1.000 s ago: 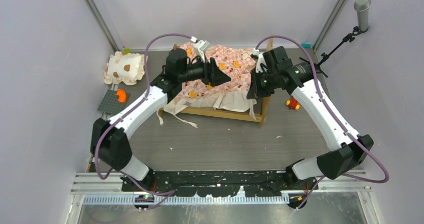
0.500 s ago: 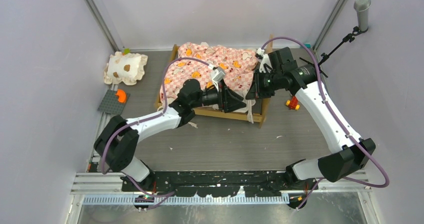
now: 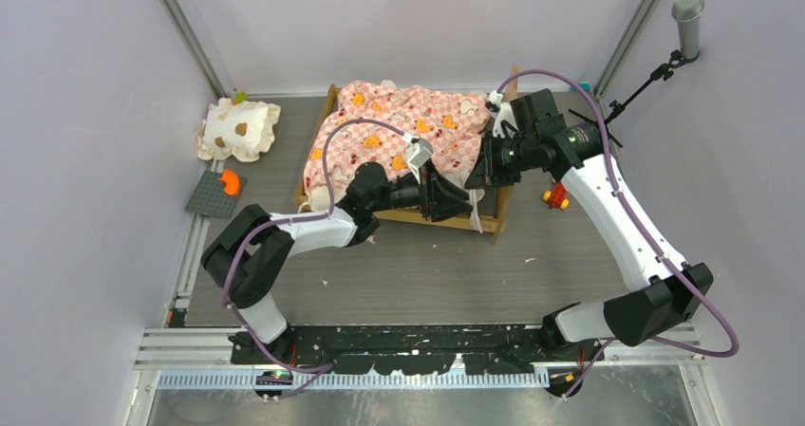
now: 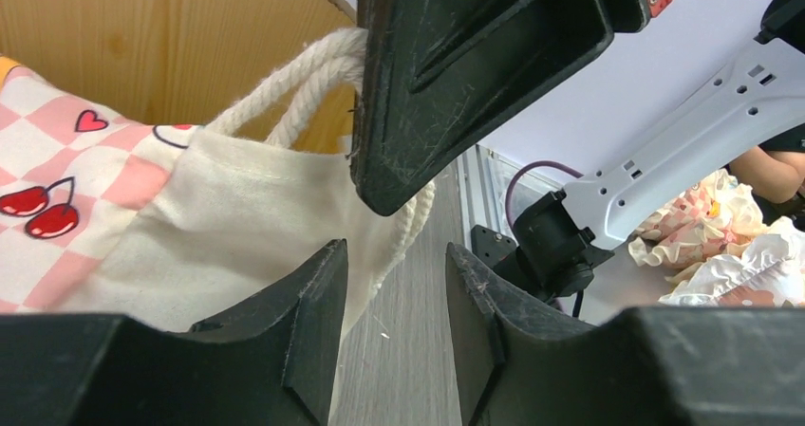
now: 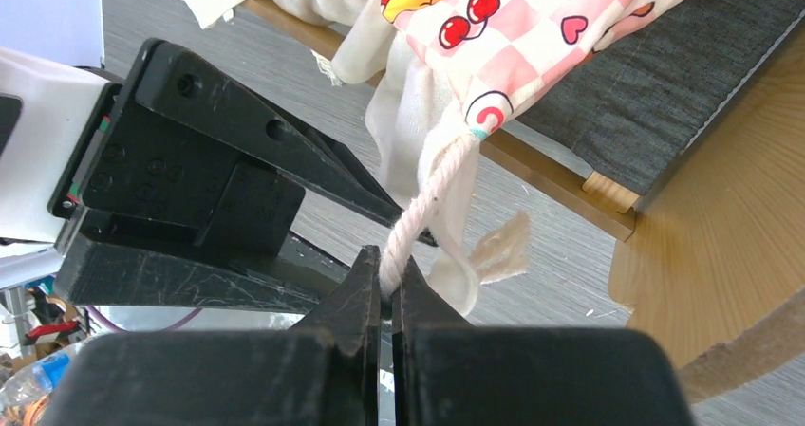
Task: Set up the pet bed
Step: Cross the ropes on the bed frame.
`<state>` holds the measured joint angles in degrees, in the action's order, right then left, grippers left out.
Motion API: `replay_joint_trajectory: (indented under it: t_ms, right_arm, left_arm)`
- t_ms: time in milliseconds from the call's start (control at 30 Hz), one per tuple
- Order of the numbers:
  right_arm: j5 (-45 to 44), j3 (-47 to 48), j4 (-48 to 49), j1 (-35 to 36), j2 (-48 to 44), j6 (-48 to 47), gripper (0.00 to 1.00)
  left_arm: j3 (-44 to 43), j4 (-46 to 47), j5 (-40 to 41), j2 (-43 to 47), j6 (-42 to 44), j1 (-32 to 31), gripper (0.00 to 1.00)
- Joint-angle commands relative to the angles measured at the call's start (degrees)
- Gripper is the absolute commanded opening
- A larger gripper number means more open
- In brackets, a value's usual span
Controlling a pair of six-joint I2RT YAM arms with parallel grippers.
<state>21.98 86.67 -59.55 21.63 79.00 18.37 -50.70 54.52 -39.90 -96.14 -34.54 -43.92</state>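
The pet bed is a light-wood frame (image 3: 418, 217) with a pink checkered mattress (image 3: 399, 132) lying rumpled over it. At the bed's front right corner my right gripper (image 3: 477, 175) is shut on the mattress's white rope tie (image 5: 427, 198), which runs taut from the fabric corner into the jaws (image 5: 384, 274). My left gripper (image 3: 465, 198) sits low at the same corner and stands open (image 4: 394, 284), with bare floor showing in the gap. The cream ruffle (image 4: 218, 227) and the rope (image 4: 304, 84) hang by its left finger, under the right gripper's fingers (image 4: 456, 84).
A small cream spotted pillow (image 3: 237, 130) lies at the back left. A grey plate with an orange piece (image 3: 218, 189) sits in front of it. A red and yellow toy (image 3: 555, 198) is right of the bed. A microphone on a stand (image 3: 687, 23) is at the back right wall.
My left arm has swung down from over the mattress to the bed's front right corner, and its jaws have narrowed. The right gripper has shifted slightly, still holding the rope.
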Motion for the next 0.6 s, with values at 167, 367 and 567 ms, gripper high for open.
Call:
replay_joint_trajectory:
  t_ms: [167, 367, 567]
  right_arm:
    - [1.7, 1.1, 2.2, -0.1, -1.7, 1.0, 0.01]
    - [0.7, 0.1, 2.2, -0.2, -2.2, 0.9, 0.01]
    - [-0.9, -1.2, 2.1, -0.4, -3.1, 0.6, 0.01]
  left_arm:
    - [-2.3, 9.5, -2.0, -3.4, -2.6, -1.3, 0.31]
    - [-3.1, 13.5, -3.1, -5.3, -5.6, -1.3, 0.15]
    - [-4.0, 15.7, -4.3, -6.1, -7.6, -1.4, 0.0]
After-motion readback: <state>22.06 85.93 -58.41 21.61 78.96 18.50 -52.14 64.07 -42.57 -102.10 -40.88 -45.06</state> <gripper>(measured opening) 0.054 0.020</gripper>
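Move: Just off the left fingertips, the hanging part of the rope is about 2 cm to the right, level in depth and height. The right gripper's tips, clamped on the rope, stand some 2 cm ahead of the left hand, 3 cm right and 2 cm above; the headboard's middle is roughly 8 cm ahead, 11 cm right and 8 cm lower. From the right hand, that hanging part lies about 2 cm back, 1 cm left and 2 cm below. Closing from about half open to shut, the left fingers pinch the hanging rope just below the right gripper's tips, while the left hand eases some 1.5 cm to the right and about 1 cm back, dipping about 1 cm and then rising most of the way back. The right hand stays in place and keeps its grip on the rope. ##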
